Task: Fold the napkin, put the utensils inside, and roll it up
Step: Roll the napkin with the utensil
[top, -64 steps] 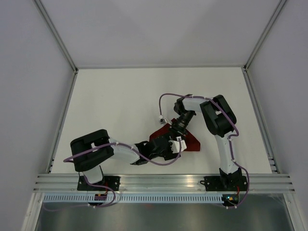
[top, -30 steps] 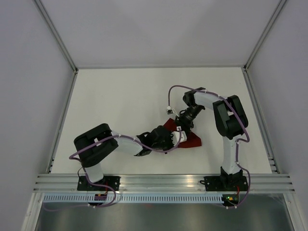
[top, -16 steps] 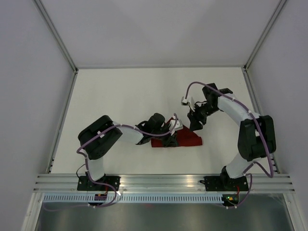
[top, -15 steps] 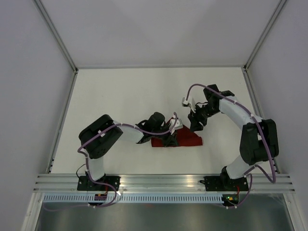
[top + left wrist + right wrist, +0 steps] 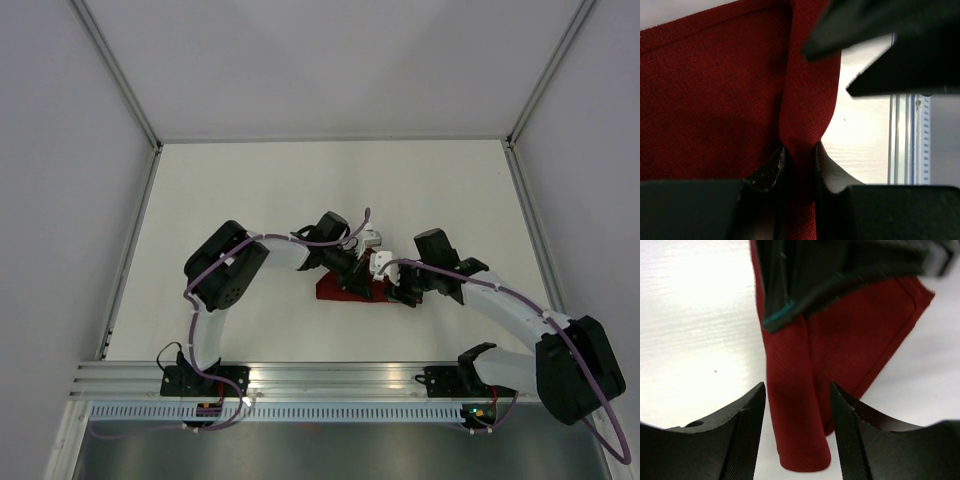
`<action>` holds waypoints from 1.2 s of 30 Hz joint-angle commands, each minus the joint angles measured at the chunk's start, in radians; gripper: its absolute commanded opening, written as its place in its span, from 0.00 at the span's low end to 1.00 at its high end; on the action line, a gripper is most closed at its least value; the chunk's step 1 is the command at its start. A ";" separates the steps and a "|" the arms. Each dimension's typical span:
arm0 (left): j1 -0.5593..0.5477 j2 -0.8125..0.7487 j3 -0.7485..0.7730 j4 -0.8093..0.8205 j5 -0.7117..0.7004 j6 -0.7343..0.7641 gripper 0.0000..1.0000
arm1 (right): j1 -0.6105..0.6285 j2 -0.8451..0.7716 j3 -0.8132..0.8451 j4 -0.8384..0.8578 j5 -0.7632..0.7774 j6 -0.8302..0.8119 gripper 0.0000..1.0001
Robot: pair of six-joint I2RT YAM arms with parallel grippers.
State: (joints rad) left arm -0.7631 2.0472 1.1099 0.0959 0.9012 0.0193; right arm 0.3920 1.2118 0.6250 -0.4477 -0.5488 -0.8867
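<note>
The dark red napkin lies as a narrow, partly rolled strip at the table's middle. My left gripper comes in from the far left and is shut on its rolled fold; flat cloth spreads to the left of the fingers. My right gripper sits at the strip's right end. It stands open, its fingers on either side of the roll's rounded end without touching it. The left gripper's black body fills the top of the right wrist view. The utensils are out of view.
White tabletop surrounds the napkin. An aluminium rail runs along the near edge, and grey walls close off the other three sides. The right arm's elbow hangs past the near right corner.
The right arm has swung from behind the napkin round to its near right end. The left gripper has closed on the fold roughly where it was, and the cloth now shows as a narrower strip.
</note>
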 commanded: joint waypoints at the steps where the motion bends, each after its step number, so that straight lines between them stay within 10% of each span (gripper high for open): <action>1: 0.015 0.085 0.008 -0.223 -0.030 -0.042 0.02 | 0.103 -0.075 -0.059 0.210 0.096 0.051 0.60; 18: 0.015 0.140 0.082 -0.265 -0.035 -0.117 0.03 | 0.304 0.012 -0.165 0.374 0.266 0.066 0.57; 36: 0.027 -0.025 0.084 -0.266 -0.036 -0.125 0.56 | 0.308 0.110 -0.120 0.256 0.237 0.042 0.17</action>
State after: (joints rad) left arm -0.7418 2.0830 1.2110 -0.1009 0.9550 -0.0959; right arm 0.6949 1.2903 0.4843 -0.0967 -0.2890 -0.8349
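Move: The right hand stands open above the napkin roll's right end. The part it will pinch lies about 4 cm to its left, 1 cm back and 4 cm below, with the napkin's flat part beyond the roll, roughly 5 cm ahead, 6 cm left and 5 cm below. The left fingers already hold the roll; that right part lies some 4 cm to their right, level with them, and the flat part about 5 cm ahead, 2 cm right and 2 cm below. The right fingers close on the napkin roll and pinch it just right of the left gripper, after that hand swings about 4 cm left over the roll and then sinks some 4 cm onto it. The left hand keeps its pinch almost in place, rolling its grip forward by 15 degrees or so, then opens its fingers late and just begins to rise. ##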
